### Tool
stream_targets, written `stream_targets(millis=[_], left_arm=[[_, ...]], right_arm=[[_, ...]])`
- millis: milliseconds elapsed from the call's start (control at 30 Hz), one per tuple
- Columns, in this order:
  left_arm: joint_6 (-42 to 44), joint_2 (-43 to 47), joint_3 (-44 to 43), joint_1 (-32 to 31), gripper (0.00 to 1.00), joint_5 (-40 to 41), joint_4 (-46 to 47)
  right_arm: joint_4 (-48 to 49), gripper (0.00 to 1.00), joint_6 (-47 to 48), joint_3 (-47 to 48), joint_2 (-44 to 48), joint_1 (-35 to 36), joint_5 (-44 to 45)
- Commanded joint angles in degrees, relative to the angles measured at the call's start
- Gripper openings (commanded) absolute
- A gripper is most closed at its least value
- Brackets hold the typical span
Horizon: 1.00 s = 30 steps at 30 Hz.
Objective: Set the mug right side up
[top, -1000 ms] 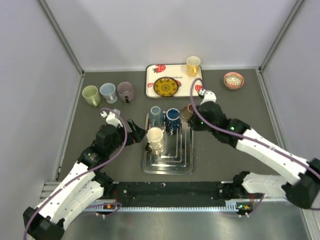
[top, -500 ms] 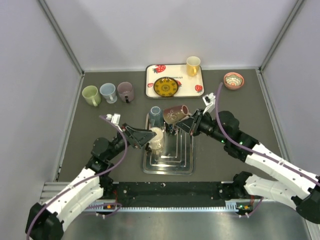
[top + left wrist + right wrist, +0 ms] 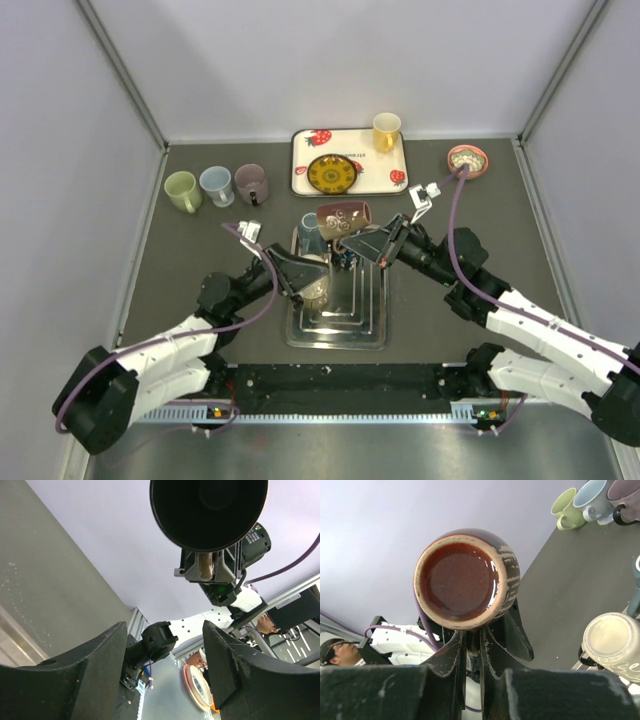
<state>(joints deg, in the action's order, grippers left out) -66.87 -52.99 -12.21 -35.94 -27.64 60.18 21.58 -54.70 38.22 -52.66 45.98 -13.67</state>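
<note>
A brown mug (image 3: 343,218) hangs on its side above the metal drying rack (image 3: 335,325). My right gripper (image 3: 376,243) is shut on its handle. In the right wrist view the mug's red-brown base (image 3: 462,577) faces the camera, just above the right gripper (image 3: 472,645), whose fingers pinch the handle. My left gripper (image 3: 303,270) reaches in from the left, just below and beside the mug, jaws apart with nothing between them. In the left wrist view the mug's dark open mouth hangs above the left gripper (image 3: 167,647).
A cream mug (image 3: 314,288) and a blue mug (image 3: 311,231) stand upside down on the rack. Green (image 3: 182,190), light blue (image 3: 215,185) and purple (image 3: 250,183) mugs stand at the back left. A white tray (image 3: 305,150) holds a plate and a yellow mug (image 3: 386,130). A small bowl (image 3: 467,160) sits at the back right.
My right gripper lifted the brown mug off the rack and swung it up and left onto its side. The left gripper moved right, under the mug, and its jaws narrowed.
</note>
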Motion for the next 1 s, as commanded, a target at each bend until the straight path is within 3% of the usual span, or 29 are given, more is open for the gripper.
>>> stream_targets(millis=[0,633,733,967], left_arm=[[-2.12,-2.81,-4.22,-1.41,0.64,1.70,10.04],[-2.83,-10.73,-13.63,-4.05,0.48,2.94,11.89],[-3.35,-11.34,-13.98,-4.13,0.42,3.73,12.94],[-3.97,-11.87,-14.25,-4.49,0.07,5.05,14.70]], right_arm=[[7.95,0.00,-1.29,0.02,0.02,0.08,-1.62],[4.17,0.00,1.17,0.28,0.90,0.17,-2.32],[4.17,0.00,1.35,0.28,0.90,0.08,-2.41],[3.99,0.00,1.79,-0.25,1.07,0.08,-2.24]])
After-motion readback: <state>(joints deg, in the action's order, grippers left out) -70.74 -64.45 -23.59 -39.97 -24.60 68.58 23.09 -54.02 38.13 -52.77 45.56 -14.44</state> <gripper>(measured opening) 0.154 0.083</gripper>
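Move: The brown mug, on its side with its mouth facing the left gripper, lies about 5 cm ahead, 3 cm right and 9 cm above the left hand; its handle is 1 cm ahead, 3 cm right and 6 cm up. The right fingers already hold that handle, the mug 4 cm ahead and 3 cm above them. Some 20 cm below the left hand stand the cream mug, 6 cm ahead and 4 cm left, and the navy mug, 15 cm ahead and 4 cm right. Raise the left gripper about 6 cm while easing it some 3 cm right, under the mug's mouth to its handle, with only a slight roll of the wrist. Narrow the half-open fingers on the way, then shut them quickly to pinch the handle. Keep the right hand in place, its grip on the handle unchanged. ##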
